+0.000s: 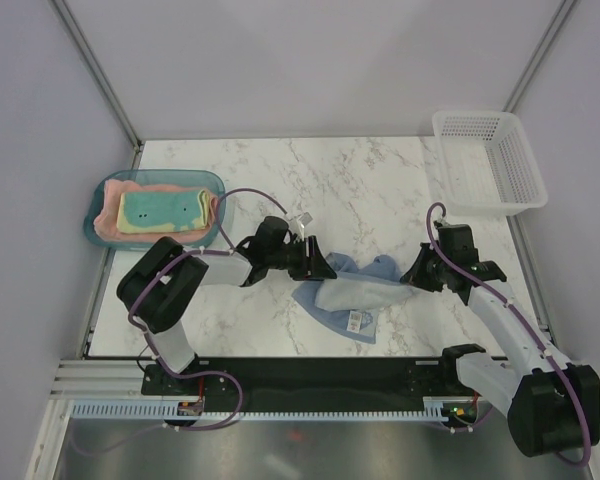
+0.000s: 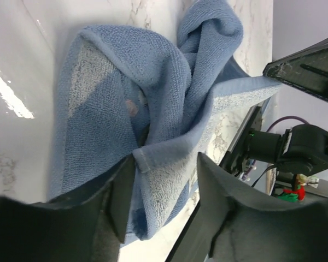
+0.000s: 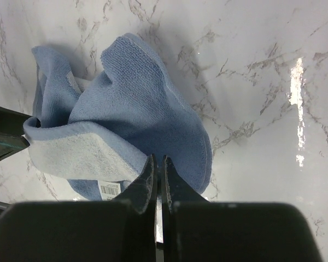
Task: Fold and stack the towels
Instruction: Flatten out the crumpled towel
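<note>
A light blue towel (image 1: 345, 295) lies crumpled on the marble table between my two grippers, its white tag (image 1: 356, 321) facing the near edge. In the left wrist view, my left gripper (image 2: 165, 164) is open around a folded corner of this towel (image 2: 153, 98); one finger touches the cloth and the other stands off it. My right gripper (image 3: 157, 158) is shut on the towel's pale hem (image 3: 82, 153), which runs across toward the left gripper. A yellow towel with teal patches (image 1: 160, 210) lies folded on a pink towel (image 1: 108, 222) in the teal tray (image 1: 98, 195).
A white mesh basket (image 1: 520, 170) stands at the table's far right corner. The tray sits at the left edge, close behind the left arm's elbow. Grey walls close in the back and both sides.
</note>
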Tool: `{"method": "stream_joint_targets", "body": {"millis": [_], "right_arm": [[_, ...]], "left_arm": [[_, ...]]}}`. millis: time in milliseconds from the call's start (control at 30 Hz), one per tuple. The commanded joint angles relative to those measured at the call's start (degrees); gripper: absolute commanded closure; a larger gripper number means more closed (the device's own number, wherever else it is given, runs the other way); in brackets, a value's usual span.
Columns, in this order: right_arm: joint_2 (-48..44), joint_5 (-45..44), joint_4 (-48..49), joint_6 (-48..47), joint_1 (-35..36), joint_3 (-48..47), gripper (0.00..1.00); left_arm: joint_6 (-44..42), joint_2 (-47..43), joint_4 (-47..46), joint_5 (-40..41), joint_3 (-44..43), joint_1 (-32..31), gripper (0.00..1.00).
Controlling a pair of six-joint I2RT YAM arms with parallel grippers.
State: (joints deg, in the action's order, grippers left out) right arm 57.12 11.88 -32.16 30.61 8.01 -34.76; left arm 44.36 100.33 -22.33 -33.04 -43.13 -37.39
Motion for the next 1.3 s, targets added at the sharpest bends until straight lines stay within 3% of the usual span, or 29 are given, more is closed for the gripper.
{"method": "stream_joint_targets", "body": {"millis": [0, 100, 267, 433, 600, 667, 767, 933, 1000, 1100, 1267], "right_arm": [[-0.52, -0.81, 0.96, -0.64, -0.28, -1.89, 1.0], [-0.35, -0.81, 0.96, -0.64, -0.28, -1.71, 1.0], [-0.26, -0.8, 0.96, -0.82, -0.19, -2.32, 1.0], [-0.87, -0.72, 1.14, -0.73, -0.28, -2.94, 1.0], [-2.09, -0.54, 4.29, 0.76, -0.19, -10.13, 1.0], [-2.8, -0.63, 8.68, 1.99, -0.1, -14.95, 1.0], [-0.71, -0.46, 14.13, 1.82, -0.19, -23.03, 1.0], [2.03, 6.03, 27.55, -1.07, -0.1, -33.78, 1.0], [1.85, 4.21, 27.07, -1.34, -0.1, -39.66, 1.0], [-0.07, 6.13, 23.2, -2.57, -0.1, -45.21, 1.0], [-12.96, 13.51, 26.53, 2.95, -0.19, -38.56, 1.0]], "left_arm": [[2.49, -1.98, -3.86, -1.86, -0.64, -0.84, 0.48], [2.57, -2.6, -3.86, -1.68, -0.37, -1.02, 0.66], [2.75, -2.69, -4.65, -1.77, -0.46, -1.29, 0.77], [2.14, -3.21, -4.4, -2.03, -0.81, -1.46, 0.98], [-3.56, -7.42, 6.31, 0.69, -7.65, -1.37, 0.98], [-8.75, -10.66, 15.97, 4.28, -12.3, -1.37, 0.98], [-15.51, -13.92, 30.2, 11.92, -28.51, -1.37, 0.98], [-21.24, -16.66, 41.38, 21.15, -47.45, -1.37, 0.98], [-21.42, -17.71, 45.87, 22.05, -54.75, -1.37, 0.98], [-19.76, -20.43, 47.46, 20.21, -57.24, -1.46, 0.98], [-15.98, -30.27, 47.46, 18.01, -51.37, -4.44, 0.98]]}}
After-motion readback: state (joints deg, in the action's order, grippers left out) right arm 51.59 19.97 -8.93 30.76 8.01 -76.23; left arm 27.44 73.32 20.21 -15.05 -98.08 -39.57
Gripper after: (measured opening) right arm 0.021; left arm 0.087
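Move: The free edge of the blue towel, near a corner, sits between the left gripper's part-open fingers, about 1 cm right of and 1 cm below their middle, level with it fore and aft. The corner pinched by the right gripper is some 17 cm to the right and 2 cm back. The towel's white label lies roughly 10 cm back, 6 cm right and 5 cm down from the left hand. From the right gripper, that free edge is about 16 cm left and 1 cm ahead. Close the left gripper on the towel edge, almost in place, while the right holds still and keeps its corner. Then sweep both hands up together fast, some 45 cm off the heap, swinging out about 10 cm forward and drawing back again near the top. Tip both wrists up, left about 50 degrees and right about 70, until the fingers point roughly level; finish with the left easing a few centimetres left. ##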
